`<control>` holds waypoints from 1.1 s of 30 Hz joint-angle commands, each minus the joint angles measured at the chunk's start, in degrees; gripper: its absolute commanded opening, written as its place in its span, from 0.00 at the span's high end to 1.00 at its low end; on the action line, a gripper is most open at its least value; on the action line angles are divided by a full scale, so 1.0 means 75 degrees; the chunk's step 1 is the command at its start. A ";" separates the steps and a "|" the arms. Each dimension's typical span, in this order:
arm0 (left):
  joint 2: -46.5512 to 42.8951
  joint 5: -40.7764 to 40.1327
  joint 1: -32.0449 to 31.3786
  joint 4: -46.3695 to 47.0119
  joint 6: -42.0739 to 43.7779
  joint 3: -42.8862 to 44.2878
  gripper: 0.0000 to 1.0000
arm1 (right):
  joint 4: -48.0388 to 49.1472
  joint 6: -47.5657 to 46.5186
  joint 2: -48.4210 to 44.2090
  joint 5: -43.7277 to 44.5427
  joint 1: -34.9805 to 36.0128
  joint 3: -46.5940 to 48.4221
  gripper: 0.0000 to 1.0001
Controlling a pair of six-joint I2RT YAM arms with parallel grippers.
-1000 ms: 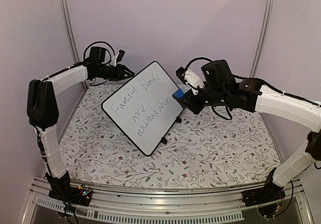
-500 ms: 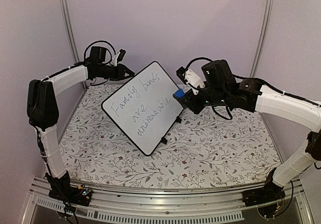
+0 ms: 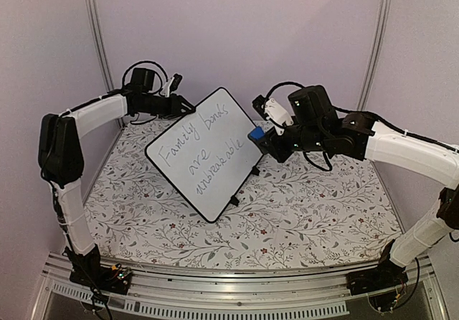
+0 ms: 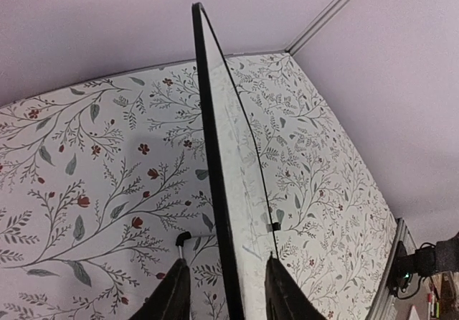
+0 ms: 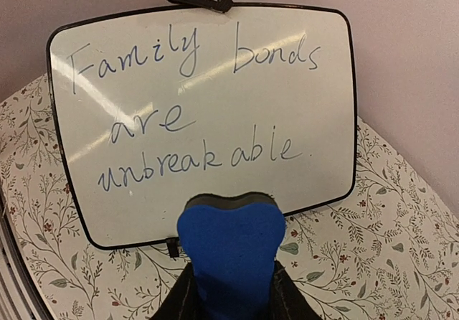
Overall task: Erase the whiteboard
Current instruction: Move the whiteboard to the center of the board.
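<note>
The whiteboard (image 3: 204,155) stands tilted on the floral table, bearing the dark handwriting "Family bonds are unbreakable" (image 5: 193,112). In the left wrist view I see it edge-on (image 4: 215,133). My left gripper (image 3: 188,107) (image 4: 225,261) is open and straddles the board's upper left edge, with a gap showing between one finger and the rim. My right gripper (image 3: 261,138) (image 5: 231,288) is shut on a blue eraser block (image 5: 231,241) (image 3: 255,132), which hovers just off the board's right edge, in front of the lower part of the writing.
The floral tablecloth (image 3: 301,205) covers the table. Pale walls and metal corner posts (image 3: 97,40) close in the back and sides. Small black clip feet (image 3: 233,200) stick out at the board's lower rim. An aluminium rail (image 3: 229,295) runs along the near edge.
My left gripper has shifted slightly right, onto the board's upper left edge. The board, my right arm and the eraser have stayed where they were.
</note>
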 commanded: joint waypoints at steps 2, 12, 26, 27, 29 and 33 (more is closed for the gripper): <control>-0.0164 0.0047 -0.0050 -0.0400 0.0019 0.0044 0.72 | 0.0109 0.0002 -0.0094 0.0142 -0.0065 -0.0023 0.72; -0.0134 0.0139 -0.0086 -0.0612 0.0014 0.0070 1.00 | 0.0101 -0.0005 -0.0058 0.0161 -0.0065 -0.0046 0.71; -0.0140 0.0351 -0.0355 -0.0893 -0.0717 -0.0043 1.00 | 0.0112 -0.0037 -0.0035 0.0197 -0.0061 -0.0023 0.71; -0.0125 0.0385 -0.0395 -0.0887 -0.0765 -0.0049 1.00 | 0.0112 -0.0035 -0.0034 0.0202 -0.0059 -0.0029 0.71; -0.0090 0.0420 -0.0490 -0.0841 -0.0889 -0.0066 1.00 | 0.0105 -0.0042 -0.0024 0.0200 -0.0065 -0.0035 0.71; -0.0049 0.0422 -0.0711 -0.0783 -0.1059 -0.0081 1.00 | 0.0113 -0.0060 -0.0042 0.0227 -0.0059 -0.0032 0.71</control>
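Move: The whiteboard leans with its top rim already running between the left hand's part-open fingers, within about 1 cm of the hand point. Its middle lies roughly 6 cm back, 6 cm to the right and 11 cm below. The far black clip on its lower edge is some 6 cm back, 19 cm right and 22 cm down. From the right hand, holding the blue eraser, the whiteboard's middle is about 10 cm ahead, 16 cm left and 15 cm below. The left fingers shut from about a third open onto the whiteboard's top rim and pinch it, front and back. As they close, the left hand draws back a little over 1 cm and first dips slightly, then eases about 1 cm to the right, the wrist tipping some 10 degrees further down. The right hand stays in place and keeps its hold on the eraser. ##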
